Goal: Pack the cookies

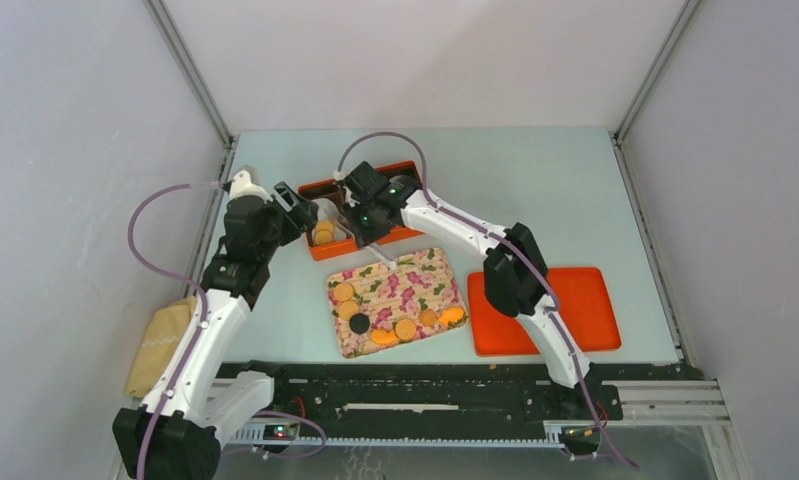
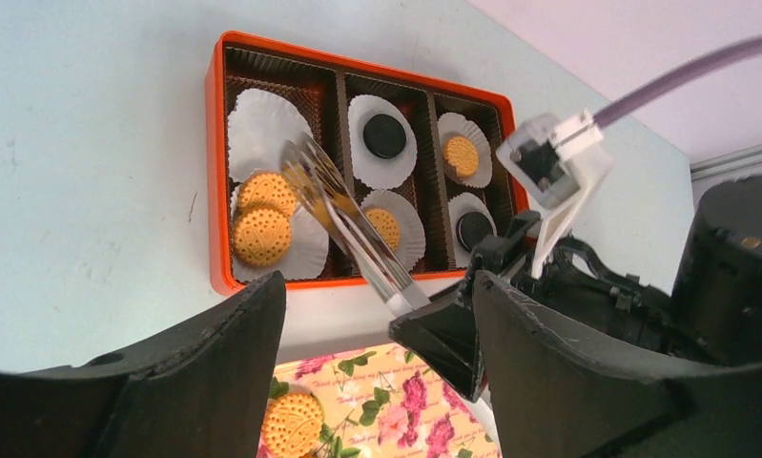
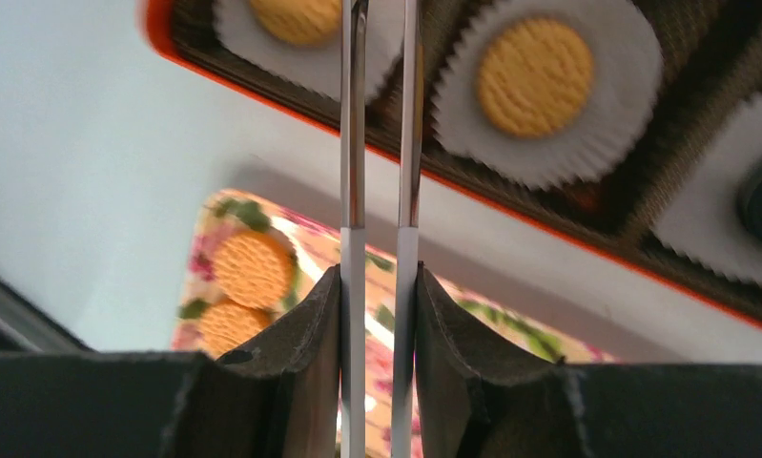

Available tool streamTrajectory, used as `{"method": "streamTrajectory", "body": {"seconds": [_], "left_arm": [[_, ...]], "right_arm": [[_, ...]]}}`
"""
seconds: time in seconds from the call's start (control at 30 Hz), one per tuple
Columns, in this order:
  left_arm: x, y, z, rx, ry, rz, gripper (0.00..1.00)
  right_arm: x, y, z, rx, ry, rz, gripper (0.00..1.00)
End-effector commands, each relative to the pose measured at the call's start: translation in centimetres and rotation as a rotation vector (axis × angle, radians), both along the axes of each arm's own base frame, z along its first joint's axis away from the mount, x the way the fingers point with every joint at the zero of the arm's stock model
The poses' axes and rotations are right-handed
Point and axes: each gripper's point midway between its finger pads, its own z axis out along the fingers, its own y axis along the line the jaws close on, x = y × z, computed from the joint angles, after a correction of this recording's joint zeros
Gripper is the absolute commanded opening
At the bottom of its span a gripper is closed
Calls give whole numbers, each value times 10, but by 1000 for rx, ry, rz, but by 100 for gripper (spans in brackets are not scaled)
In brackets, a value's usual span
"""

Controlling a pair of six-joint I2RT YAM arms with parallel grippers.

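Observation:
My right gripper (image 1: 367,222) (image 3: 379,281) is shut on metal tongs (image 3: 351,143) (image 2: 348,224). Their two arms stand slightly apart, with nothing showing between them. The tongs reach over the left compartment of the orange box (image 1: 320,187) (image 2: 212,172), above two golden cookies (image 2: 262,234) on a white liner. More cookies lie in the box's liners, golden (image 3: 534,76) and dark (image 2: 386,135). Several cookies (image 1: 406,329), one of them dark (image 1: 359,323), remain on the floral tray (image 1: 430,262). My left gripper (image 1: 300,208) (image 2: 377,286) is open and empty just left of the box.
The orange lid (image 1: 545,310) lies flat at the right, beside the floral tray. A tan cloth bag (image 1: 160,345) sits off the table's left edge by the left arm. Grey walls close in the table on three sides.

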Motion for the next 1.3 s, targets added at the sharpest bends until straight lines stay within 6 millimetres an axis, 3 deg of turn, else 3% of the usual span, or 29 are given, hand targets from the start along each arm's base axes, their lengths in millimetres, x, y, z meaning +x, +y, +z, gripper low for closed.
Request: {"method": "streamTrajectory", "body": {"seconds": [0.0, 0.13, 0.17, 0.4, 0.57, 0.7, 0.83, 1.03, 1.27], "left_arm": [[-5, 3, 4, 11, -20, -1, 77], [-5, 3, 5, 1, -20, 4, 76], [-6, 3, 5, 1, -19, 5, 76], [-2, 0, 7, -22, -20, 6, 76], [8, -8, -7, -54, 10, -14, 75], [17, -21, -24, -71, 64, -61, 73], [21, -27, -25, -39, 72, -70, 72], [22, -27, -26, -20, 88, -57, 72], [23, -27, -29, -13, 106, -58, 72]], "right_arm": [[29, -24, 89, 102, -255, -133, 0], [42, -76, 119, 80, -348, -273, 0], [45, -93, 134, 98, -372, -312, 0], [51, -182, 143, 60, -419, -496, 0], [62, -243, 102, -84, -350, -647, 0], [72, -275, 61, -105, -261, -702, 0], [87, -303, 28, -143, -195, -747, 0], [98, -316, -5, -130, -102, -775, 0], [91, -316, -55, -182, 54, -770, 0]]}}
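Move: My right hand holds the tongs over the near rim of the cookie box. The bare table right of the box, where they are bound, lies about 33 cm to its right, 8 cm ahead and 8 cm down. The box's middle is 8 cm straight ahead and 8 cm down; the red tray is 42 cm right, 16 cm back and 9 cm lower. From my left hand the box lies some 9 cm ahead, 11 cm right and 18 cm below. With my right hand I keep my grip on the empty tongs and lift them clear of the box in an arc about 14 cm high. I carry them some 33 cm right and a little forward, then lower them close to the bare table, turning the wrist clockwise. Late on, my open left hand sinks about 5 cm and shifts right towards the box, tipping down slightly. ##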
